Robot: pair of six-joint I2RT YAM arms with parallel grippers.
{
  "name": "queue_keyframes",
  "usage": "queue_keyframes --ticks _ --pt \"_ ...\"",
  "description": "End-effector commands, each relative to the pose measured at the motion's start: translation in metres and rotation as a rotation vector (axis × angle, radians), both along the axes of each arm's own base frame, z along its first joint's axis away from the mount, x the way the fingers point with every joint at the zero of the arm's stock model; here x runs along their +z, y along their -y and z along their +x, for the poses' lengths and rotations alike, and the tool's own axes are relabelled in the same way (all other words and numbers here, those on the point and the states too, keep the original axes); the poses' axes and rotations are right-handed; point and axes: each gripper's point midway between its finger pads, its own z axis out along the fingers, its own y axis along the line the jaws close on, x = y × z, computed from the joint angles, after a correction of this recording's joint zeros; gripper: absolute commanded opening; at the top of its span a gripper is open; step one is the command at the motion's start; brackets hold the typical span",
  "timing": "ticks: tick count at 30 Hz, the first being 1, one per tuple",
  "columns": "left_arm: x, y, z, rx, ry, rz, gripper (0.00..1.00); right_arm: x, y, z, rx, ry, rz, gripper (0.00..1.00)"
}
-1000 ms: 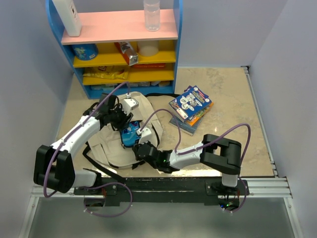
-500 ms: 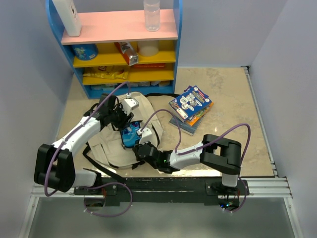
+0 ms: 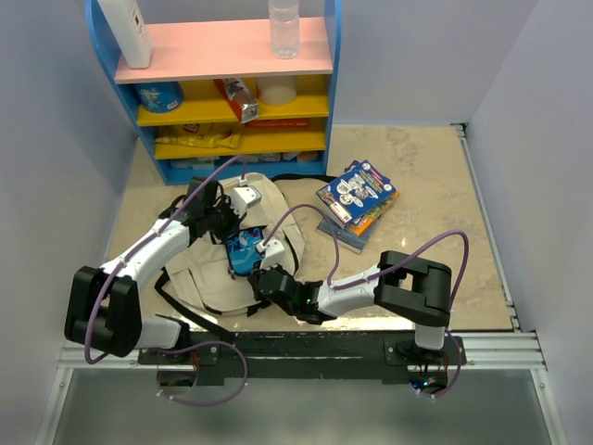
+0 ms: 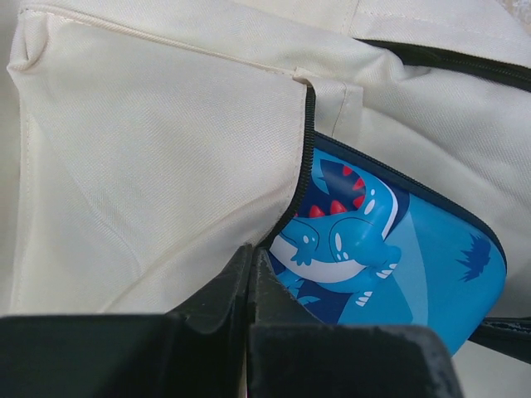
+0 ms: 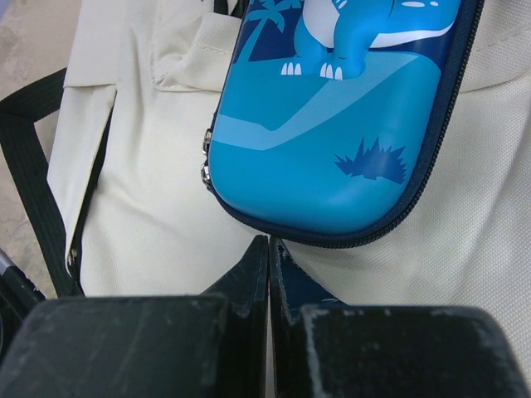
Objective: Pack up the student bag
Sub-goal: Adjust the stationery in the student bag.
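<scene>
The student bag (image 3: 199, 264), beige with black straps, lies flat on the table between my arms. A blue pencil case (image 3: 243, 252) with a cartoon dinosaur sits partly inside the bag's zippered pocket. In the left wrist view the bag's fabric (image 4: 149, 166) covers the case's (image 4: 398, 249) upper left, and my left gripper (image 4: 250, 253) is shut at the black zipper edge of the pocket, pinching it. In the right wrist view my right gripper (image 5: 269, 242) is shut and empty, its tips at the case's (image 5: 332, 149) rounded near end, over bag fabric (image 5: 149, 224). My grippers also show from above, the left gripper (image 3: 232, 232) and the right gripper (image 3: 262, 271).
A blue, yellow and pink shelf unit (image 3: 232, 102) stands at the back with a bottle (image 3: 283, 28) on top. A stack of colourful books (image 3: 357, 197) lies right of the bag. A black bag strap (image 5: 25, 166) trails on the table left of my right gripper.
Almost nothing. The left wrist has shifted very slightly over the bag. The pencil case and the right gripper stay where they were.
</scene>
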Motion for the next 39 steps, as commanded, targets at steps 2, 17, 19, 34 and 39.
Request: queue_keyframes --ticks 2,17,19,34,39 --pt "0.029 -0.001 0.006 0.020 0.060 -0.017 0.00 0.027 -0.006 0.013 -0.042 0.042 0.071 0.00" --pt "0.055 0.008 -0.023 -0.047 -0.004 -0.077 0.00 0.066 -0.035 0.076 -0.146 0.181 0.140 0.00" --pt "0.056 0.006 -0.025 -0.044 0.001 -0.072 0.00 0.067 -0.037 0.082 -0.165 0.193 0.140 0.00" --pt "0.004 -0.165 -0.008 0.226 -0.029 0.168 0.58 0.050 -0.011 0.085 -0.247 0.162 0.101 0.00" --pt "-0.033 -0.181 -0.015 0.232 -0.113 0.181 0.57 0.037 0.003 0.086 -0.309 0.127 0.043 0.00"
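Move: The left fingers are already shut on the zippered edge of the student bag's opening; the blue pencil case's middle lies about 5 cm to their right, level fore and aft and some 2 cm lower. The bag's left side is roughly 15 cm left of that hand, 6 cm back and 5 cm down. From the closed right fingers, at the case's near end, its middle is about 9 cm ahead and 1 cm left; the opening edge is some 9 cm ahead, 6 cm left and 2 cm up. Keeping the opening edge pinched, the left hand draws it up about 4.5 cm and slightly back, while the right hand's closed tips push the pencil case's near end forward some 6 cm, rising slightly and swinging left, then easing partly back down and right. The left fingers then open and let go, and that hand sweeps some 18 cm left across the bag, turning counter-clockwise and sinking. ##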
